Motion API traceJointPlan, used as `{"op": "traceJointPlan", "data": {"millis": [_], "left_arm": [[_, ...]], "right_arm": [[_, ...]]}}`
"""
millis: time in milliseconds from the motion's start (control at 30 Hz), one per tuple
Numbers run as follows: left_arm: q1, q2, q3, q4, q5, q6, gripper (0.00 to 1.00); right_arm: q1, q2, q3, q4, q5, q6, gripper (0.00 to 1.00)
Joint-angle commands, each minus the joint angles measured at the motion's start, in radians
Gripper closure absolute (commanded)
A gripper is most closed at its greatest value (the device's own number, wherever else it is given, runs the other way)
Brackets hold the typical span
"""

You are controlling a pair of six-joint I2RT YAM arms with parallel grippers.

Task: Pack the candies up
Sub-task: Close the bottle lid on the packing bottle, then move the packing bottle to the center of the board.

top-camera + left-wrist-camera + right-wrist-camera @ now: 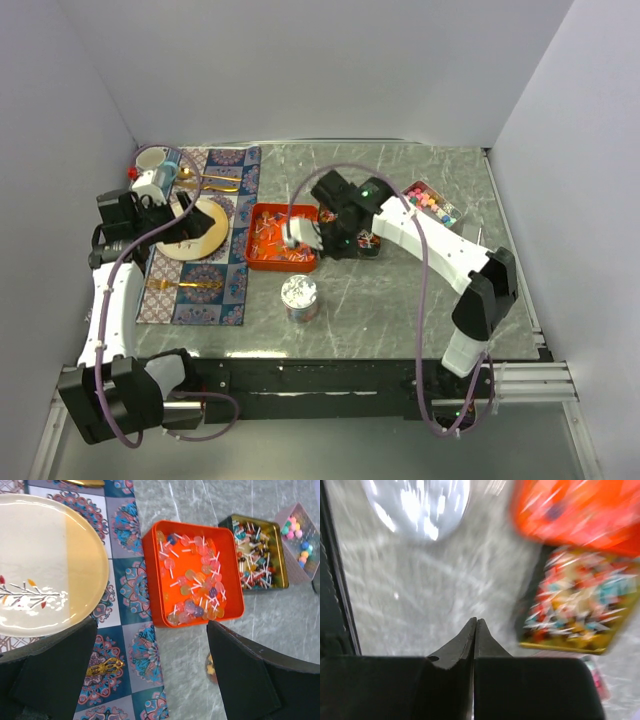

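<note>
Lollipop-like candies fill an orange tray (268, 215), which also shows in the left wrist view (152, 580) and, blurred, in the right wrist view (580, 510). A gold tin (280, 555) (580, 600) holds multicoloured wrapped candies; in the top view my right arm partly covers it (368, 243). A clear box (432, 203) (299, 540) holds pink, blue and yellow ball candies. My right gripper (340, 252) (475, 622) is shut and empty, over the bare table next to the gold tin. My left gripper (190, 228) (150, 680) is open and empty, above the plate's edge.
A round silver tin (300, 297) (417, 505) stands near the table's middle front. A patterned placemat (235, 290) carries a cream plate (45, 565), gold cutlery (105, 667) and a mug (160, 180) at the back left. Walls close in on three sides.
</note>
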Motion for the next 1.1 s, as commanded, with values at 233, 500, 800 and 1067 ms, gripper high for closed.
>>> {"op": "traceJointPlan", "data": {"millis": [233, 500, 800, 1067], "left_arm": [[0.002, -0.131, -0.188, -0.082, 0.328, 0.744, 0.04], [0.001, -0.140, -0.213, -0.112, 0.390, 0.817, 0.04], [-0.161, -0.303, -0.357, 0.248, 0.462, 0.620, 0.04], [-0.426, -0.265, -0.506, 0.647, 0.329, 0.288, 0.03]], "right_arm": [[0.179, 0.196, 0.256, 0.022, -0.153, 0.165, 1.00], [0.203, 0.248, 0.118, 0.071, -0.113, 0.136, 1.00], [0.171, 0.241, -0.086, 0.140, -0.031, 0.130, 1.00], [0.072, 0.178, -0.212, 0.157, -0.008, 0.122, 1.00]]}}
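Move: The bottle lid, already lying on the packing bottle, is about 9 cm to the right hand's left, 5 cm back and 7 cm below its shut fingers. The orange tray lies some 11 cm ahead of that hand, 14 cm to its left and 14 cm down; the dark lollipop tray is about 15 cm ahead, 2 cm to its left and equally low. From the left hand, the lid is roughly 28 cm right, 12 cm back and 11 cm down. Swing the closed right fingers left in an arc, about 6 cm up, then back and some 11 cm down onto the middle of the lid; keep the tips bearing there while they ease a centimetre or two right and forward. Meanwhile bring the open left gripper right and back towards the bottle, some 17 cm in all and lower, turning clockwise. ##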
